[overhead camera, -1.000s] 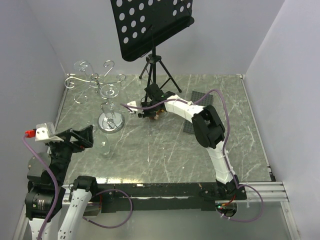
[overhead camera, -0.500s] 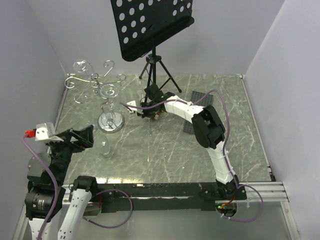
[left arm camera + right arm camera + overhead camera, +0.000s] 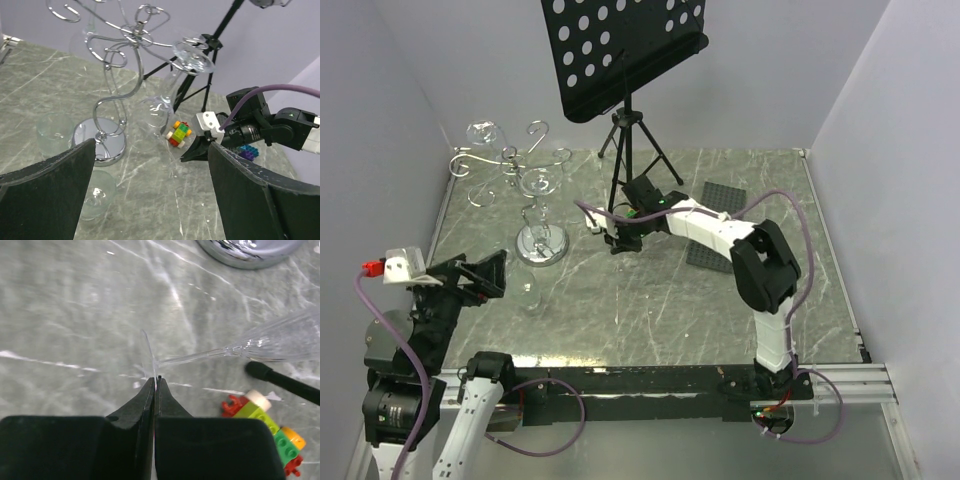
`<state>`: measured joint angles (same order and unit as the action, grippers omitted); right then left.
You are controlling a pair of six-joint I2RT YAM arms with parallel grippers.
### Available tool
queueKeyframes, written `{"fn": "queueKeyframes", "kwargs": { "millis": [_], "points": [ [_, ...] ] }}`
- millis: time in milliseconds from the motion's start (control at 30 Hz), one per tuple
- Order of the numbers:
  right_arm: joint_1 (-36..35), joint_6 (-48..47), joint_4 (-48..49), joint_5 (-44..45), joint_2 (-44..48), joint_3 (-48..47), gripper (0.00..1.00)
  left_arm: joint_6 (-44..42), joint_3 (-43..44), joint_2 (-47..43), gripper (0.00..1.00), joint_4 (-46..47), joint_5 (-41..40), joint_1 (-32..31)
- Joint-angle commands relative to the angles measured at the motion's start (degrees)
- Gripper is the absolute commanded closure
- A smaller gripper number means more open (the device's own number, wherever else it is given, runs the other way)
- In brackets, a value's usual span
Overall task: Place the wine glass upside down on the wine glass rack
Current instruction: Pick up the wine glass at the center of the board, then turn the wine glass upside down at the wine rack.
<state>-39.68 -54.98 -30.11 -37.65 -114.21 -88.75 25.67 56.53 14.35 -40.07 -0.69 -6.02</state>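
Observation:
A clear wine glass (image 3: 280, 340) lies on its side on the marble table, with its stem running right to the bowl. My right gripper (image 3: 156, 380) is shut on the thin edge of its foot (image 3: 146, 351), low over the table beside the tripod (image 3: 620, 244). The chrome wine glass rack (image 3: 510, 160) stands at the back left, and its round base (image 3: 102, 145) shows in the left wrist view. Two glasses hang upside down from hook arms. My left gripper (image 3: 150, 190) is open and empty at the near left, well away from the rack.
A black music stand (image 3: 620, 50) on a tripod stands behind the right gripper. A toy car built of coloured bricks (image 3: 179, 133) lies by the tripod's foot. Two more glasses (image 3: 97, 192) (image 3: 52, 135) stand near the rack base. A dark baseplate (image 3: 720, 200) lies at the back right.
The right gripper's jaws have shut on the glass foot. Its gripper moved slightly right and nearer, and its elbow swung right. The left arm barely shifted.

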Motion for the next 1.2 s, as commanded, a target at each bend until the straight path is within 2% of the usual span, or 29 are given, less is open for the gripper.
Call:
{"fn": "queueKeyframes", "kwargs": {
  "millis": [0, 267, 500, 700, 800, 900, 1067, 1167],
  "points": [
    [-0.7, 3.0, -1.4, -6.5, 7.1, 2.3, 1.0, -0.4, 2.6, 1.6, 0.03, 2.7, 5.3, 0.2],
    [-0.7, 5.5, -4.6, -8.5, 14.6, 9.2, 1.0, 2.2, 3.6, 4.9, 0.03, 5.4, 17.3, 0.2],
    [-0.7, 8.9, -14.4, -10.7, 26.4, 13.4, 1.0, 5.2, 6.1, 8.7, 0.03, 8.7, 28.0, 0.2],
    [0.8, 13.7, -22.1, -15.4, 37.8, 15.7, 1.0, 13.7, 10.8, 13.9, 0.03, 14.9, 37.3, 0.2],
    [4.6, 18.4, -24.1, -20.5, 43.8, 15.5, 1.0, 19.3, 11.8, 17.4, 0.02, 20.0, 42.7, 0.2],
    [11.7, 21.8, -27.0, -27.2, 47.1, 13.8, 1.0, 23.1, 12.8, 21.4, 0.02, 22.9, 45.8, -0.1],
    [21.5, 25.4, -29.8, -35.9, 50.1, 12.2, 1.0, 25.0, 17.1, 28.4, 0.07, 24.3, 47.3, -2.6],
    [25.1, 28.3, -27.6, -38.4, 51.8, 13.0, 1.0, 24.0, 20.5, 32.0, 0.08, 23.4, 45.8, -7.0]
  ]
}}
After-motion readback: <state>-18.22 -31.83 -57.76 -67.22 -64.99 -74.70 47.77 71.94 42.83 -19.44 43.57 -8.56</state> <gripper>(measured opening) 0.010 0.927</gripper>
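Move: The wine glass, pinched by its foot in the right gripper, has its middle about 10 cm ahead of that hand, level with it. From the same hand the toy car lies some 14 cm ahead and 8 cm down. The rack's round base is about 26 cm left and 8 cm ahead, and the grey building plate 27 cm right and 11 cm ahead. From the open left hand the glass is roughly 27 cm ahead, 34 cm right and 26 cm lower. Up, back and to the right sweeps the right arm, first mainly back and then climbing, some 20 cm up and 16 cm each way, keeping its pinch on the glass's foot while its fingers tilt towards level. Meanwhile the open left hand swings about 14 cm right and 11 cm up, turning clockwise nearly 50 degrees to face the glass. ##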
